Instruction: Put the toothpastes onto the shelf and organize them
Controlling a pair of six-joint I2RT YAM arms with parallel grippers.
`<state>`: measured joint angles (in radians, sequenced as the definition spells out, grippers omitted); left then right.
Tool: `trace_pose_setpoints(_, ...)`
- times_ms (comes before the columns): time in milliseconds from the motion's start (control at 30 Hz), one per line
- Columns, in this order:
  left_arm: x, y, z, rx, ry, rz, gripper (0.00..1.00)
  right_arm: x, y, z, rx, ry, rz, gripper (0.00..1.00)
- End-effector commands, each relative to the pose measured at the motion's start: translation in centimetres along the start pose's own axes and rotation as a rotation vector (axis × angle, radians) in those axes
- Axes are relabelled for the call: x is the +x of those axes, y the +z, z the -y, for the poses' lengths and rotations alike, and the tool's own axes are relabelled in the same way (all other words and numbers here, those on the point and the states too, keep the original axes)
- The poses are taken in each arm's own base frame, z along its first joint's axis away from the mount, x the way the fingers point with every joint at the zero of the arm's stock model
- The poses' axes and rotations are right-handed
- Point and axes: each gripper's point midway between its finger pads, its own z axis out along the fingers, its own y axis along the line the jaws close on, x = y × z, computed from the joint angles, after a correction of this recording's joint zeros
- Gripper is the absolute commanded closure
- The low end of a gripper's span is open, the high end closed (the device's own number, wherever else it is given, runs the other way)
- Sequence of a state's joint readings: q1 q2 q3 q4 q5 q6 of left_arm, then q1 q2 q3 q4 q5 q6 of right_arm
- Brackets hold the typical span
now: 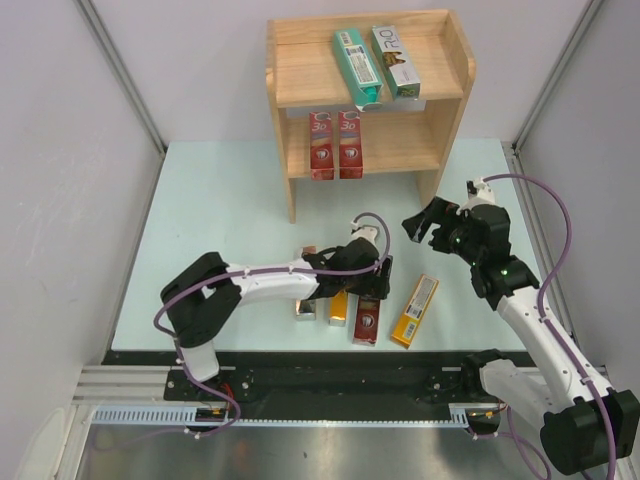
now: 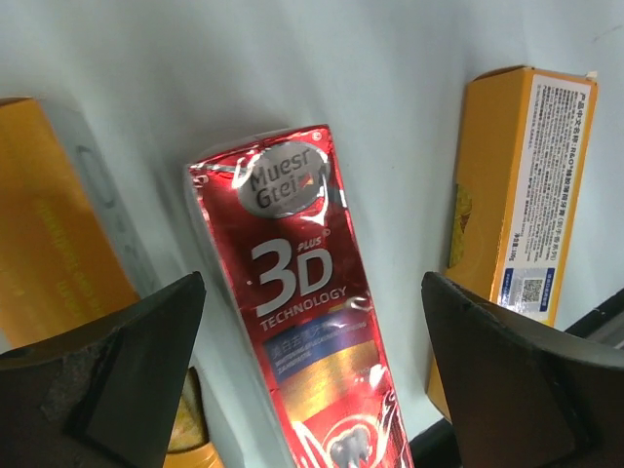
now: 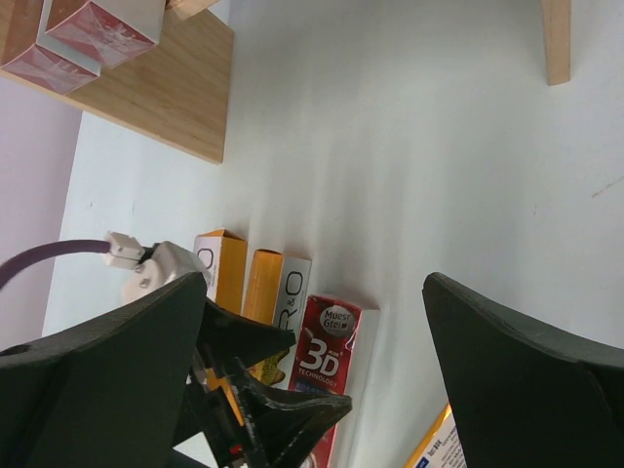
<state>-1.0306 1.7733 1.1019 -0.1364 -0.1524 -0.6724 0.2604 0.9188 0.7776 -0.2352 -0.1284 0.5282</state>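
The wooden shelf (image 1: 300,75) stands at the back. Its top tier holds a teal-green toothpaste (image 1: 357,67) and a silver one (image 1: 395,60). Two red toothpastes (image 1: 335,145) stand on the lower tier. Near the front, a silver (image 1: 305,306), an orange (image 1: 339,308), a red "3D" (image 1: 366,322) and an orange-yellow carton (image 1: 415,310) lie on the table. My left gripper (image 1: 368,285) hangs open over the red "3D" carton (image 2: 292,292), one finger on each side and not touching it. My right gripper (image 1: 428,228) is open and empty, in the air in front of the shelf's right end.
The pale table (image 1: 220,200) is walled by white panels left, right and behind. In the right wrist view the shelf's lower board (image 3: 166,107) and one leg (image 3: 557,39) show, with the left arm's fingers (image 3: 263,390) over the row of cartons. The orange-yellow carton (image 2: 517,195) lies right of the red one.
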Motion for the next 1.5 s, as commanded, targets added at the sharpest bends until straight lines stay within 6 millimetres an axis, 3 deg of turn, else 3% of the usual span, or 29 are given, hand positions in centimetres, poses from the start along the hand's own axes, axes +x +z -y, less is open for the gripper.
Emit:
trace_pose_setpoints(0, 1.4, 0.8, -0.4, -0.066, 0.063, -0.056, 0.02, -0.5, -0.4, -0.4, -0.026, -0.018, 0.024, 0.00)
trace_pose_setpoints(267, 1.9, 2.3, -0.4, -0.108, 0.117, -0.078, 0.11, -0.3, -0.2, -0.7, -0.042, -0.012, 0.012, 0.00)
trace_pose_setpoints(400, 2.1, 2.6, -0.1, -0.105, 0.134, -0.094, 0.31, -0.3, -0.3, -0.6, -0.040, -0.012, 0.011, 0.00)
trace_pose_setpoints(633, 1.2, 1.3, 1.1, -0.021, 0.142, -0.057, 0.42, -0.3, -0.2, -0.6, -0.043, -0.016, 0.008, 0.00)
trace_pose_setpoints(667, 0.0, 0.5, 1.9, 0.015, 0.133, -0.020, 0.43, -0.4, -0.3, -0.7, -0.046, -0.016, 0.012, 0.00)
trace_pose_setpoints(833, -2.7, -2.4, 2.1, 0.092, 0.086, 0.060, 0.43, -0.6, -0.5, -1.1, -0.064, -0.019, 0.020, 0.00)
trace_pose_setpoints(967, -5.7, -5.6, 1.5, 0.184, 0.019, 0.156, 0.41, -0.7, -0.6, -1.6, -0.084, -0.015, 0.024, 0.00)
trace_pose_setpoints(1000, -5.9, -5.9, 0.0, 0.179, -0.010, 0.163, 0.41, -0.7, -0.6, -1.7, -0.088, -0.013, 0.021, 0.00)
trace_pose_setpoints(1033, -8.0, -7.8, 0.3, 0.227, -0.040, 0.246, 0.41, -0.6, -0.6, -1.8, -0.094, -0.012, 0.019, 0.00)
trace_pose_setpoints(1067, -8.1, -8.6, 0.4, 0.275, -0.057, 0.245, 0.41, -0.6, -0.5, -2.1, -0.103, -0.013, 0.020, 0.00)
trace_pose_setpoints(1100, -8.3, -8.7, -1.7, 0.262, -0.096, 0.259, 0.41, -0.6, -0.5, -2.2, -0.109, -0.010, 0.020, 0.00)
trace_pose_setpoints(1133, -10.0, -10.8, -1.4, 0.318, -0.133, 0.329, 0.41, -0.4, -0.4, -2.6, -0.126, -0.009, 0.008, 0.00)
trace_pose_setpoints(1233, -10.8, -12.5, -4.5, 0.328, -0.233, 0.392, 0.39, 0.2, -0.3, -4.5, -0.176, -0.026, 0.003, 0.00)
trace_pose_setpoints(1267, -11.8, -14.0, -4.8, 0.345, -0.243, 0.443, 0.38, 0.4, 0.0, -5.1, -0.190, -0.036, 0.006, 0.00)
trace_pose_setpoints(1300, -12.1, -14.3, -6.2, 0.322, -0.268, 0.463, 0.37, 1.3, 0.0, -6.5, -0.215, -0.054, -0.005, 0.00)
trace_pose_setpoints(1467, -13.6, -16.7, -9.1, 0.311, -0.359, 0.553, 0.35, 4.0, 0.2, -10.8, -0.302, -0.089, -0.030, 0.00)
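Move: The red toothpaste lies under my left hand, its middle about 5 cm back and 4 cm lower, its far part between my open fingers. The middle yellow toothpaste is about 6 cm to my left and 2 cm back, the silver one roughly 15 cm left and level, the right-hand yellow one some 11 cm right and 6 cm back. From my right hand, the red toothpaste is about 11 cm back, 8 cm left and 20 cm below. I sink my left hand about 3 cm over the far part of the red toothpaste and shut my fingers on its sides. Then I lift it some 16 cm off the table while swinging it about 15 cm left and 6 cm forward, over the silver and middle yellow toothpastes, my hand's left side tipping down roughly 25 degrees. Late on, my open, empty right hand sweeps about 8 cm left and a little back. ##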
